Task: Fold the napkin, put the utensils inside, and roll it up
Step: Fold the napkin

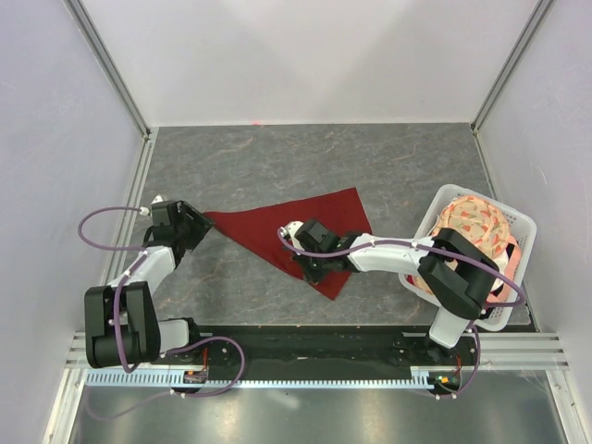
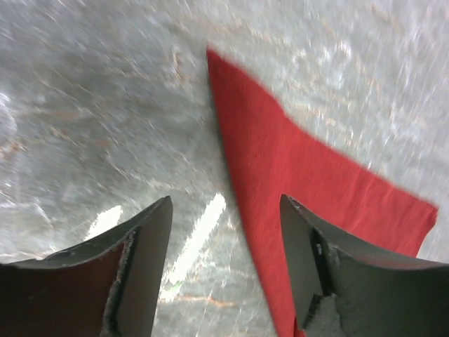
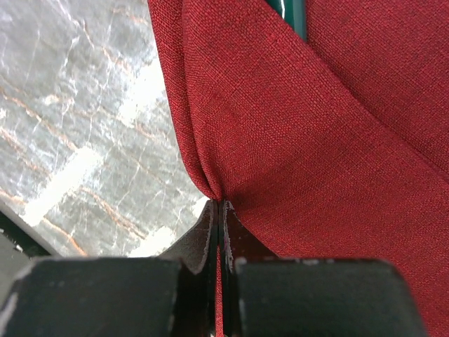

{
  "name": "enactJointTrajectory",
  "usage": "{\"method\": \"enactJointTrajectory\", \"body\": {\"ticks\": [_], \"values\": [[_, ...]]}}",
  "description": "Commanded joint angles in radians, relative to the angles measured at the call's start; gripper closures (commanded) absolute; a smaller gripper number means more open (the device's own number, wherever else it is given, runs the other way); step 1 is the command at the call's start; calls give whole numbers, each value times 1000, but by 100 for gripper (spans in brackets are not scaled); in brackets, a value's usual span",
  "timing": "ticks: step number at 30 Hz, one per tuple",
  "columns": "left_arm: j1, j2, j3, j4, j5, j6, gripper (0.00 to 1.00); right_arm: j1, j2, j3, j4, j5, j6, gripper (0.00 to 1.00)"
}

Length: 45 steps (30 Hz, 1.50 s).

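The dark red napkin (image 1: 310,211) lies on the table as a triangle, its left corner pointing at my left gripper (image 1: 192,225). In the left wrist view that gripper (image 2: 226,202) is open just above the table. The napkin's (image 2: 302,168) edge runs under its right finger (image 2: 305,246), and nothing is pinched. My right gripper (image 1: 303,259) sits on the napkin's near part. In the right wrist view it (image 3: 218,205) is shut on a raised fold of the napkin (image 3: 316,140). A sliver of the spoon's dark green handle (image 3: 291,12) shows between cloth layers at the top edge; the rest of the utensil is hidden.
A white basket (image 1: 520,222) holding a peach-and-cream floral cloth (image 1: 472,227) stands at the right edge, beside the right arm's elbow. White walls with metal frame posts enclose the grey marbled table (image 1: 277,157) on three sides.
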Motion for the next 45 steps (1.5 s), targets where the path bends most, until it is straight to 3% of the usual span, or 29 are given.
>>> {"method": "enactJointTrajectory", "body": {"ticks": [1, 9, 16, 24, 32, 45], "values": [[43, 26, 1, 124, -16, -53, 36, 3, -26, -40, -40, -34, 23, 100], [86, 124, 7, 216, 52, -78, 49, 4, -26, -46, -30, -40, 37, 100], [88, 179, -2, 306, 95, -98, 51, 4, -9, -46, -27, -44, 43, 100], [91, 253, 13, 331, 113, -116, 50, 4, 0, -43, -29, -52, 48, 100], [91, 293, 25, 337, 104, -121, 55, 6, 8, -43, -26, -57, 54, 100], [94, 368, 53, 312, 89, -129, 75, 8, -1, -44, -27, -57, 62, 100]]}}
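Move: The napkin's left corner lies about 6 cm ahead of the left gripper, 1 cm to its left and some 4 cm below. The fold that the right fingers already pinch is roughly 24 cm to the left gripper's right and 13 cm back; the utensil's green handle is about 17 cm to its right and 5 cm back. From the right gripper, the corner is some 19 cm ahead and 25 cm to the left, about 1 cm lower. Bring the left gripper forward about 5 cm and down some 3.5 cm onto the napkin's left corner, swinging a little left at first. Roll the wrist about 10 degrees, left side down, and close the fingers from wide to roughly a quarter open, one on each side of the cloth just behind its tip. Keep the right fingers pinched on the fold, easing it back about 1 cm. ##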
